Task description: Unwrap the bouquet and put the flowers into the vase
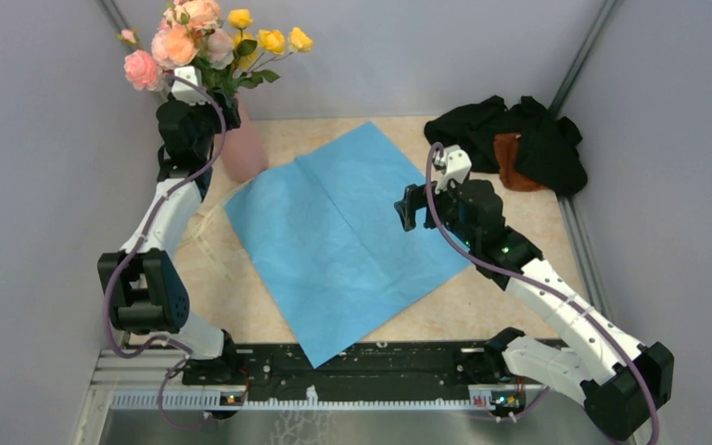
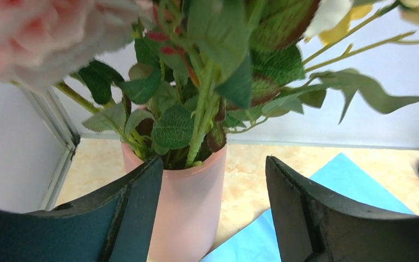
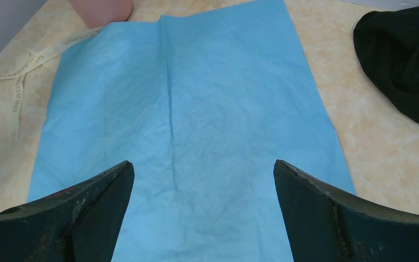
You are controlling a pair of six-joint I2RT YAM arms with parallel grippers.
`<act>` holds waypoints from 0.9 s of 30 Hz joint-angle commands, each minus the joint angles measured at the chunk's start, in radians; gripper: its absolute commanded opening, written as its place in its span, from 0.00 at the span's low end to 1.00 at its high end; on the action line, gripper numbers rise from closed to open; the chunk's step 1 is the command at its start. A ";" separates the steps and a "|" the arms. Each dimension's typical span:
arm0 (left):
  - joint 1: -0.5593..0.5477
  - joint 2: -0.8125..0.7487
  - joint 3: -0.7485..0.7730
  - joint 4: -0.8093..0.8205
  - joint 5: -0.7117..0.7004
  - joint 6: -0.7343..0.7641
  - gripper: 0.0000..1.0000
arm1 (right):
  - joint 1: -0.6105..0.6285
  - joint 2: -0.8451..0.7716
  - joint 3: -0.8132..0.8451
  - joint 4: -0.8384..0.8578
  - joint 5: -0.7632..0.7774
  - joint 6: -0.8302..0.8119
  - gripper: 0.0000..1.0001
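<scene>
The flowers (image 1: 209, 42), pink, peach and yellow roses, stand with their green stems (image 2: 202, 109) inside the salmon-pink vase (image 1: 246, 153) at the table's back left. My left gripper (image 2: 214, 164) hangs open at the vase (image 2: 188, 207) rim, with the vase just beyond its fingertips and nothing held. The bouquet is unwrapped: its blue paper (image 1: 343, 232) lies flat mid-table. Above that paper (image 3: 191, 109) my right gripper (image 3: 203, 166) hovers wide open and empty. In the top view the left gripper (image 1: 206, 93) is partly hidden by leaves, and the right gripper (image 1: 408, 206) points toward the left.
A cream ribbon (image 3: 19, 82) lies loose on the table left of the paper. A black and brown cloth heap (image 1: 514, 139) sits in the back right corner. Grey walls close the table on three sides.
</scene>
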 commanded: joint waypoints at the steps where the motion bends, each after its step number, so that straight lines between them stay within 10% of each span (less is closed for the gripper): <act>1: -0.006 -0.072 0.065 -0.065 0.034 -0.013 0.76 | -0.004 -0.002 -0.003 0.048 -0.006 0.003 0.99; 8: -0.006 -0.118 0.113 -0.128 0.041 -0.014 0.74 | -0.003 -0.004 0.002 0.047 -0.012 0.003 0.98; 21: -0.007 -0.054 0.167 -0.140 0.053 -0.021 0.02 | -0.003 -0.013 0.002 0.041 -0.007 0.001 0.98; 27: -0.006 -0.024 0.172 -0.145 0.084 -0.030 0.00 | -0.004 -0.009 0.000 0.044 -0.005 -0.001 0.98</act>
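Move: The flowers standing in the vase are bunched close above and around the left hand, their middle about 5 cm ahead, 1 cm left and 8 cm above. The vase's middle lies roughly 6 cm ahead, 2 cm left and 17 cm below; the blue paper's centre is some 15 cm back, 24 cm right and 32 cm below. From the idle right hand the flowers are about 27 cm ahead, 40 cm left and 16 cm up. The left hand rises about 8 cm beside the flowers, easing back slightly and shutting its fingers empty, then sinks 2.5 cm. ##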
